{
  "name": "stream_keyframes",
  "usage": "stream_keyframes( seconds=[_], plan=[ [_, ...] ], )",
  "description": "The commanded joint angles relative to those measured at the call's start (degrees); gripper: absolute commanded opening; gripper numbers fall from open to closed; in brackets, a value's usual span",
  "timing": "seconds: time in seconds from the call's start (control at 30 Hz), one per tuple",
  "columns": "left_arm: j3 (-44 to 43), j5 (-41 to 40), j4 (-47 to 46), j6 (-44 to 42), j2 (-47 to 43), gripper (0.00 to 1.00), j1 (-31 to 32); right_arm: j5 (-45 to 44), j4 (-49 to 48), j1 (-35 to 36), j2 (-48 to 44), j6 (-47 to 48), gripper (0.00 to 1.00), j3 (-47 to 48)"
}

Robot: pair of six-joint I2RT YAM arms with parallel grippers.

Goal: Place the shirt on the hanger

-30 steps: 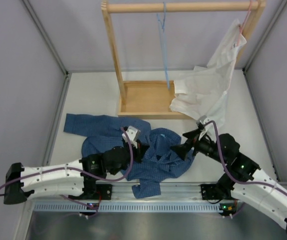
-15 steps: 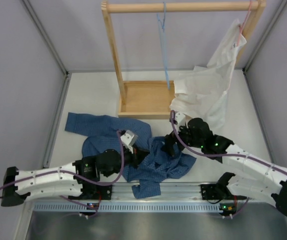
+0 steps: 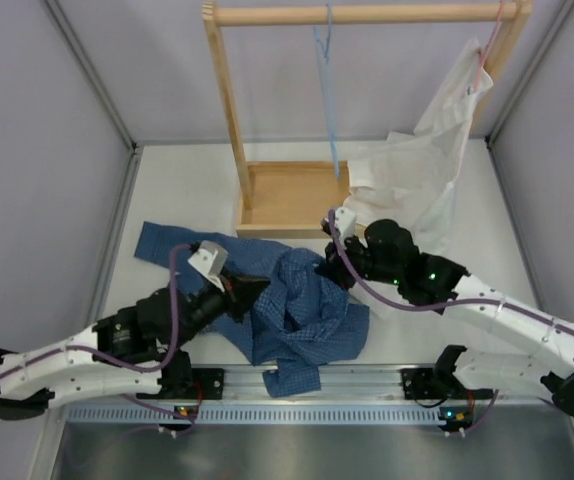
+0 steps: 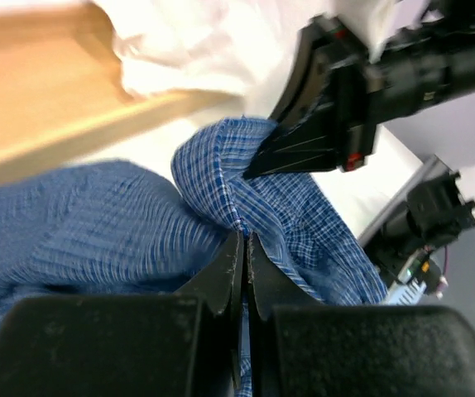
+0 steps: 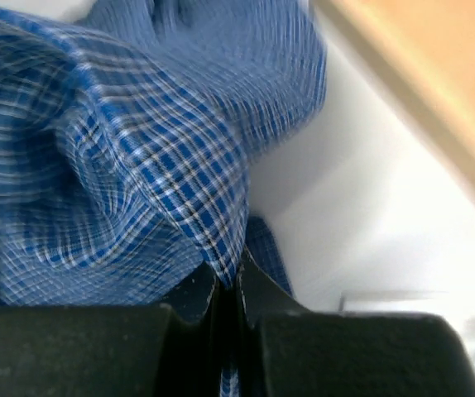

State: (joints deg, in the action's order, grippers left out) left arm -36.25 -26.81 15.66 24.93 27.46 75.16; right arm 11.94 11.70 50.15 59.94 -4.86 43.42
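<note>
The blue checked shirt (image 3: 297, 310) lies bunched on the table in front of the wooden stand. My left gripper (image 3: 257, 287) is shut on a fold of the shirt (image 4: 221, 190) at its left side. My right gripper (image 3: 324, 268) is shut on the shirt's upper right edge (image 5: 138, 149), lifting it a little. In the left wrist view the right gripper (image 4: 258, 169) shows pinching the same raised fold. The light blue wire hanger (image 3: 329, 90) hangs from the top rail, empty, behind the shirt.
A wooden rack with a flat base (image 3: 287, 200) and a top rail (image 3: 367, 14) stands at the back. A white shirt (image 3: 417, 170) on a pink hanger (image 3: 487, 50) hangs at the rail's right end, draping onto the table. Grey walls close in both sides.
Both grippers have moved back toward the stand with the shirt in them. The left arm has stretched forward and the shirt's middle is pulled up and away from the near edge.
</note>
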Motion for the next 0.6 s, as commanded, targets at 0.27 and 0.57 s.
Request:
stream_keyframes(
  seconds=[0.27,0.57],
  plan=[
    [-46.44,-6.15,1.04,-26.31,13.56,0.0,0.17,-27.66,31.09,14.01,17.3,12.76,0.0,74.59],
    [-17.44,-12.66,-7.72,-12.75,15.79,0.0,0.17,-34.63,23.83,14.01,9.07,-2.06,0.0,44.25]
  ],
)
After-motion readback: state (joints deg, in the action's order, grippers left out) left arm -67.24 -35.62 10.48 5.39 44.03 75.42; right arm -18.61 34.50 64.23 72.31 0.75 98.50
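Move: Both shut hands already hold the shirt. From the left hand the heaped shirt body lies roughly 2 cm ahead, 7 cm right and 20 cm below; the blue hanger is about 36 cm ahead, 15 cm right, some 18 cm higher. From the right hand the heap is about 4 cm back, 4 cm left, 12 cm below; the hanger about 30 cm ahead, 4 cm right, 27 cm higher; the white cloth some 22 cm ahead, 20 cm right, 8 cm below. Upward in one fast fling go both hands together, the left some 30 cm and the right nearly 40 cm, fingertips tipping up 20 to 30 degrees; then both turn and come down 11 or 12 cm, shaking the shirt. The left hand swings out to its left on the way up and back in on the way down. Both keep their pinch on the cloth. ##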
